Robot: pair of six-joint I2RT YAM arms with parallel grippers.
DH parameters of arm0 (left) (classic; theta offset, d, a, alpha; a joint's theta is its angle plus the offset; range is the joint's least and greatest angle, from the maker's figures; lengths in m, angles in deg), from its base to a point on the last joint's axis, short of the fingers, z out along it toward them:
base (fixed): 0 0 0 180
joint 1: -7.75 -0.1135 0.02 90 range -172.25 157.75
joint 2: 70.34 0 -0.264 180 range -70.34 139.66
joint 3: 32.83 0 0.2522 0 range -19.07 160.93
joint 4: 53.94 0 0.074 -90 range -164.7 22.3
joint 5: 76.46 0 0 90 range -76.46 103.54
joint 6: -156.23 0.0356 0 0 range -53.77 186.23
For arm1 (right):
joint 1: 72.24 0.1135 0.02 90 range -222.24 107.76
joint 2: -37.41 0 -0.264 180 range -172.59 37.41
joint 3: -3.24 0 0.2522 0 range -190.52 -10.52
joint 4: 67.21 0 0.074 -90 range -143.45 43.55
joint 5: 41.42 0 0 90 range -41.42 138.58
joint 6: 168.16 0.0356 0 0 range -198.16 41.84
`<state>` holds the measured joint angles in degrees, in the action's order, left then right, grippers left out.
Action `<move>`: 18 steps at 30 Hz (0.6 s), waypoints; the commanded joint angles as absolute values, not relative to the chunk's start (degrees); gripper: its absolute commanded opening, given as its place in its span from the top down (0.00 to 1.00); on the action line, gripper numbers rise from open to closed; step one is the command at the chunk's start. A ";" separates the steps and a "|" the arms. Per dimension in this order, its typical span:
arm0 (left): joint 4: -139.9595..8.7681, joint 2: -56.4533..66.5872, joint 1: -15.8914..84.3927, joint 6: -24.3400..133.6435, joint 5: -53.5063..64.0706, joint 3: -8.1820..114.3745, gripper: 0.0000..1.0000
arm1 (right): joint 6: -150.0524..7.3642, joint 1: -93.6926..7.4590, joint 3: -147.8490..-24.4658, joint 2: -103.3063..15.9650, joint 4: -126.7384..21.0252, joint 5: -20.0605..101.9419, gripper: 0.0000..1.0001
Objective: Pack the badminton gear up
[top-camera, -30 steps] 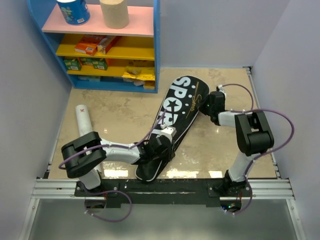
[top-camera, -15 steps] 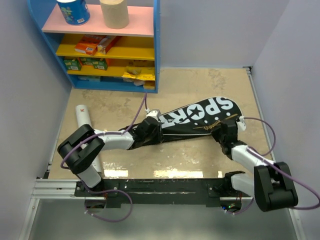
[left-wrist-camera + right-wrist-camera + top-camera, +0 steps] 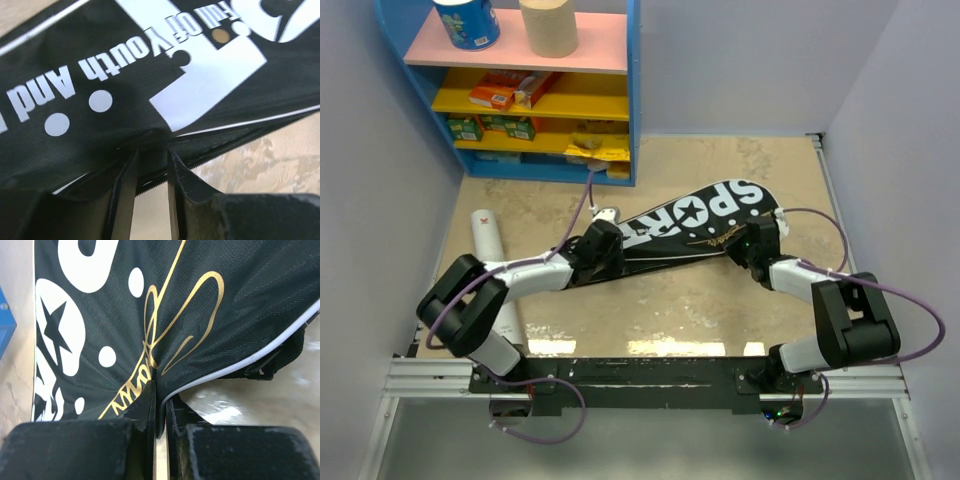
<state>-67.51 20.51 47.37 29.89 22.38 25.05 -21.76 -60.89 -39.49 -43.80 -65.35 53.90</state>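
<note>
The black bag (image 3: 692,214) lettered SPORT lies slanted across the middle of the table, narrow end to the left, wide end at the back right. My left gripper (image 3: 603,246) is part open at its narrow end; the left wrist view shows the zipped edge of the bag (image 3: 200,75) at that gripper's parted fingers. My right gripper (image 3: 753,243) is shut on the near edge of the wide end. In its wrist view the gripper (image 3: 160,394) pinches the white-piped rim of the bag (image 3: 225,310). A long white tube (image 3: 488,243) lies at the left, partly behind my left arm.
A blue shelf unit (image 3: 632,100) stands at the back left with small coloured boxes (image 3: 505,92), a blue roll (image 3: 467,22) and a tan roll (image 3: 548,27) on it. Grey walls close in on both sides. A metal rail (image 3: 640,375) runs along the near edge.
Both arms have swung the bag round from pointing toward the near edge to lying across the table, then shifted it a little back. The right gripper has stayed shut, the left part open.
</note>
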 commanded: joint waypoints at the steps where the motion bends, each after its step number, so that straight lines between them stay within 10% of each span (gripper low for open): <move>1: -67.61 11.59 46.77 30.63 23.48 20.76 0.66 | -28.41 -56.78 -40.32 -47.49 -58.99 47.09 1.00; 6: -71.83 1.13 46.95 31.25 22.25 19.69 0.66 | -26.75 -52.04 -39.62 -46.88 -58.73 48.23 0.99; 10: -72.18 -2.66 47.04 32.91 20.75 22.31 0.63 | -26.65 -50.71 -40.14 -43.90 -55.75 49.28 0.57; 18: -68.58 8.92 46.95 35.29 17.85 27.77 0.64 | -31.40 -50.62 -45.93 -31.24 -39.23 57.27 0.52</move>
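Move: The racket bag lies slantwise under both hands. The right fingers already pinch its near edge by the wide end; its middle is about 20 cm left and 3 cm ahead of them. From the left hand, which is at the bag's near edge with fingers partly open, that middle is some 10 cm right and 5 cm ahead. The shelf's base stands roughly 21 cm ahead and 16 cm left of the left hand, the white tube about 33 cm left and 3 cm nearer. The bag's near edge, still pinched in the right fingers, is drawn about 5 cm left with a counter-clockwise swing; the right fingers then open and let go, and the hand backs off some 5 cm towards the base, rising slightly at the end. Meanwhile the left hand comes free of the bag and climbs about 10 cm, drifting back and left before returning, fingers still partly open. ##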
